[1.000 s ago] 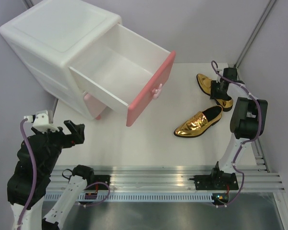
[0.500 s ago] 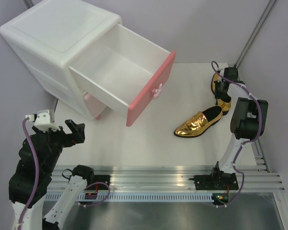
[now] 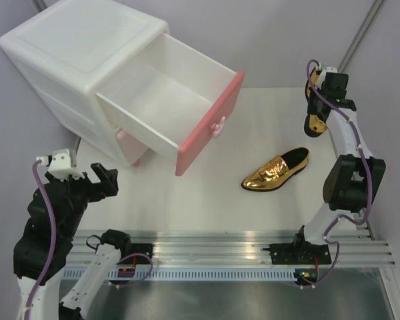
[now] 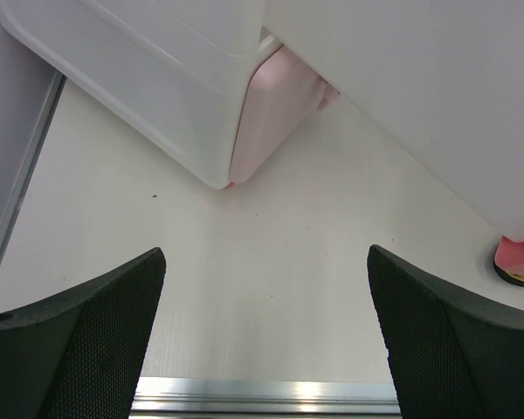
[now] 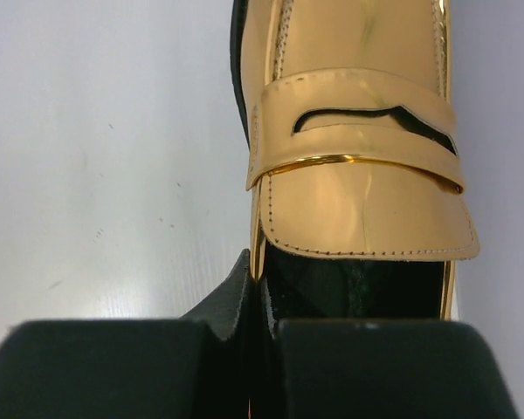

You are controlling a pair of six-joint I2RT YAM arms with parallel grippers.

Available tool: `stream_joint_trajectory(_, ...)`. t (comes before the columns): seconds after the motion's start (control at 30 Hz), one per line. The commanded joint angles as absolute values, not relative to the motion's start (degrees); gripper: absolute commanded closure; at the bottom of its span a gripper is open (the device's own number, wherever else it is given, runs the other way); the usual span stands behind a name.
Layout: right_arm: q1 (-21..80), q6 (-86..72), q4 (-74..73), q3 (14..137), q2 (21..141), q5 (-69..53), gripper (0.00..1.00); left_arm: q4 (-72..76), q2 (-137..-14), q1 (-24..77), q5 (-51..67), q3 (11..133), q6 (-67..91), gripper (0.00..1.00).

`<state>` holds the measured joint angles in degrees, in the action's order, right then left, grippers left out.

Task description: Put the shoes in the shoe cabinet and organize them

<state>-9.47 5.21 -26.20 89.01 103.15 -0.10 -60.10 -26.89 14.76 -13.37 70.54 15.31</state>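
The white shoe cabinet (image 3: 87, 47) stands at the back left, its upper drawer (image 3: 163, 100) with the pink front (image 3: 210, 123) pulled out, nothing inside. One gold shoe (image 3: 277, 171) lies on the table right of centre. A second gold shoe (image 3: 313, 124) hangs heel down off the table at the far right, with my right gripper (image 3: 318, 107) shut on its side wall. In the right wrist view the fingers (image 5: 264, 288) pinch that gold shoe (image 5: 367, 175) at the rim of its dark opening. My left gripper (image 3: 104, 181) stands open near the front left, holding nothing.
In the left wrist view my left gripper (image 4: 266, 262) faces the cabinet's pale pink lower front (image 4: 271, 113) and a pink foot (image 4: 522, 257). An aluminium rail (image 3: 220, 247) runs along the near edge. Grey walls close in on both sides.
My right gripper has shut on the far gold shoe and lifted it off the table, up and toward the back. The left arm and the other shoe have not moved.
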Motion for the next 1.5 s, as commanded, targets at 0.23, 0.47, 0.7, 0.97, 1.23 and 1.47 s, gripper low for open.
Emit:
stream_joint_trajectory(0.23,-3.61,1.58,-22.06,100.97,89.83,1.31,0.99,-58.18,-29.0,15.03,-13.71,74.18,14.76,0.0)
stream_joint_trajectory(0.47,3.68,1.05,-21.71,106.61,84.91,1.85,0.99,-58.27,-30.76,14.94,-11.08,75.06,16.26,0.0)
stream_joint_trajectory(0.7,8.43,-1.57,-17.15,108.9,79.81,0.26,1.0,-58.97,-31.11,14.94,-10.9,75.76,16.52,0.0)
stream_joint_trajectory(0.97,10.28,-13.78,-7.74,111.7,77.69,-11.5,0.99,-59.24,-31.46,14.94,-10.81,75.85,17.14,0.0)
stream_joint_trajectory(1.23,16.95,-25.57,-1.07,114.79,80.07,-19.42,0.99,-59.76,-32.52,14.94,-11.51,77.52,17.05,0.0)
stream_joint_trajectory(1.47,28.28,-28.65,0.79,116.01,82.44,-18.81,1.0,-60.2,-32.87,14.94,-11.69,77.61,17.14,0.0)
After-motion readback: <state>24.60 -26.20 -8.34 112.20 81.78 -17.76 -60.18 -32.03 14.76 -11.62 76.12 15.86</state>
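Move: Back and left of the right hand, which already has one gold shoe pinched by its side wall and clear of the table, the open upper drawer has its middle about 44 cm left, 11 cm back and roughly level, a few cm higher. The drawer's pink knob is some 32 cm left and 17 cm back; the other gold shoe is 10 cm left, 20 cm back and 15 cm below. From the left hand the drawer is about 20 cm ahead, 17 cm right and 10 cm lower. Lifting the pinched gold shoe fast, the right hand goes nearly straight up at first, then also swings left and back to the drawer's side, about 43 cm up and 31 cm left in all, ending high above drawer level. The wrist tips the fingers from pointing down to a little above level and turns them some 50 degrees leftward, rolling too; the fingers stay shut on the side wall. ##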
